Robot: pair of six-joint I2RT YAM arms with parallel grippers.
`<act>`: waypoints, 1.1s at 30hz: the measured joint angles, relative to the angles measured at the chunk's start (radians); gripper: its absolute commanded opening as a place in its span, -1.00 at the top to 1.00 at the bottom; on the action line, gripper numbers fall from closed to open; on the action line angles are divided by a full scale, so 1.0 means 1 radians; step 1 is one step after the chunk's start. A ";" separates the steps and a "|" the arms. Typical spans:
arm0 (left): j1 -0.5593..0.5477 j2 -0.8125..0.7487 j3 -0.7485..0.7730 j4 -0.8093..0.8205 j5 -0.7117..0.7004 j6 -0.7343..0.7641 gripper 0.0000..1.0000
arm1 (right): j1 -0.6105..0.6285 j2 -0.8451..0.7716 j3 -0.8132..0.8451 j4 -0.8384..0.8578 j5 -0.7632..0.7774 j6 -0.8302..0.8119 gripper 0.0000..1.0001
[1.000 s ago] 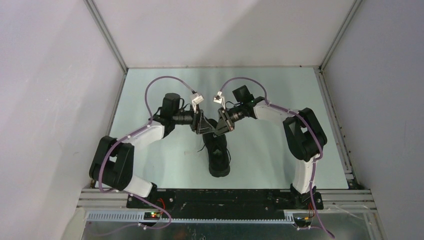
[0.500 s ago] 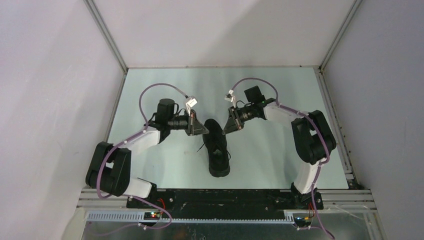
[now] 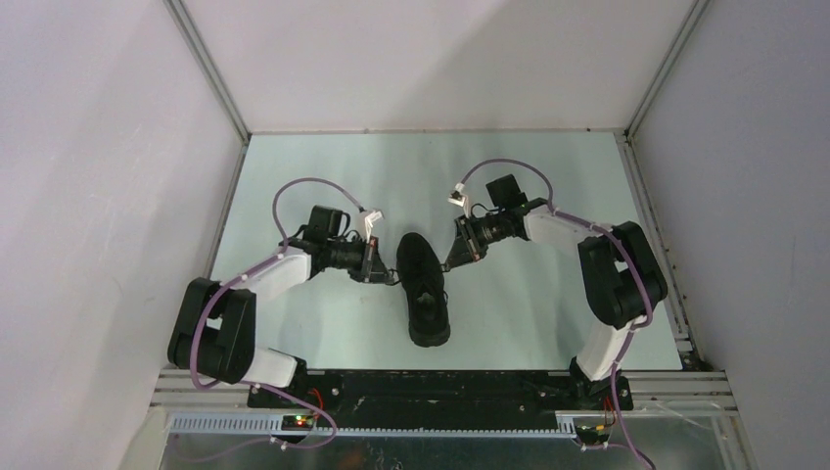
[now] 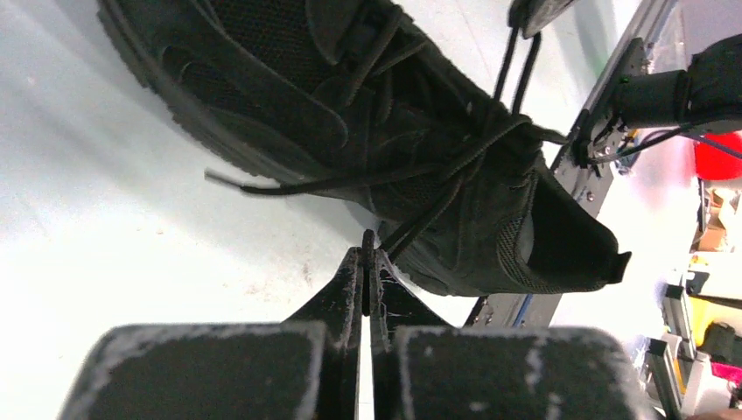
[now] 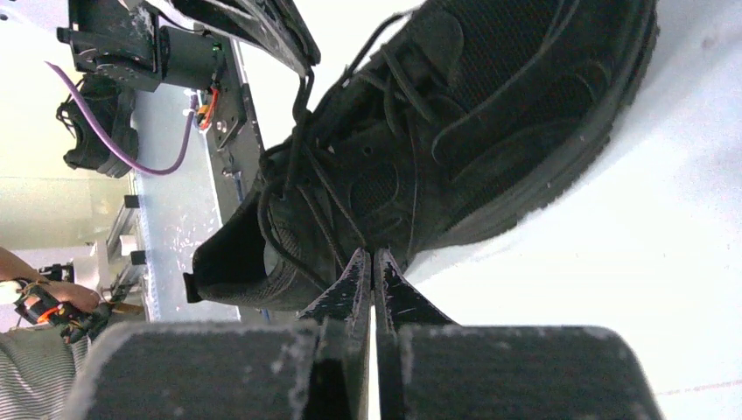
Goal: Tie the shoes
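Note:
The black shoe (image 3: 425, 294) lies in the middle of the table, heel toward the arm bases. My left gripper (image 3: 392, 277) sits low against its left side, shut on a black lace (image 4: 420, 219) that runs taut from the fingertips up to the crossing over the tongue. The left gripper (image 4: 368, 251) shows the strand pinched between its tips. A loose lace end (image 4: 262, 185) trails off the shoe's side. My right gripper (image 3: 449, 264) is at the shoe's right side. In its wrist view the right gripper (image 5: 374, 256) is shut on a lace (image 5: 328, 229) leading from the shoe (image 5: 455, 131).
The pale green table (image 3: 313, 166) is walled by white panels on three sides. A metal rail (image 3: 440, 384) with the arm bases runs along the near edge. Purple cables (image 3: 299, 188) loop above both wrists.
Both grippers have drawn apart from above the shoe's far end and come down, left to the left side and right to the right. The left gripper has shut on a lace.

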 measured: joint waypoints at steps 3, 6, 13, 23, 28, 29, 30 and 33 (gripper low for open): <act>0.002 -0.003 0.000 -0.016 -0.044 -0.004 1.00 | -0.015 -0.021 -0.037 -0.007 0.013 -0.007 1.00; 0.009 -0.009 0.000 -0.021 -0.083 -0.021 1.00 | -0.027 -0.031 -0.055 -0.008 0.016 -0.009 1.00; 0.040 -0.037 0.000 -0.025 -0.126 -0.058 1.00 | -0.063 -0.098 -0.113 -0.006 0.026 -0.012 1.00; 0.047 -0.074 -0.021 -0.028 -0.191 -0.081 1.00 | -0.094 -0.134 -0.150 -0.009 0.029 -0.020 1.00; 0.064 -0.085 -0.026 -0.032 -0.249 -0.105 1.00 | -0.110 -0.146 -0.160 -0.011 0.025 -0.020 1.00; 0.070 -0.094 -0.027 -0.031 -0.261 -0.111 1.00 | -0.116 -0.149 -0.162 -0.012 0.022 -0.021 1.00; 0.076 -0.103 -0.028 -0.031 -0.269 -0.116 1.00 | -0.122 -0.152 -0.163 -0.012 0.021 -0.023 1.00; 0.086 -0.129 -0.037 -0.022 -0.277 -0.133 1.00 | -0.137 -0.161 -0.171 -0.011 0.018 -0.023 1.00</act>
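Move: Both hands are shut on lace loops at either side of the shoe. The knot at the shoe's throat sits about 6 cm to the right of my left hand and 2 cm ahead, roughly level in height. From my right hand the knot is about 6 cm to the left, 1 cm back and 2 cm down. The toe cap lies about 6 cm ahead of the knot and 1 cm to its left; the shoe's opening is some 6 cm behind the knot and 1 cm to its right. I keep both lace loops pinched and draw my hands apart, away from the knot: my left hand goes about 5 cm left and 3 cm forward, turning some 20 degrees counter-clockwise, while my right hand pulls about 5 cm to the right with a slight clockwise turn. Both slow briefly midway, then pull on; height hardly changes. ##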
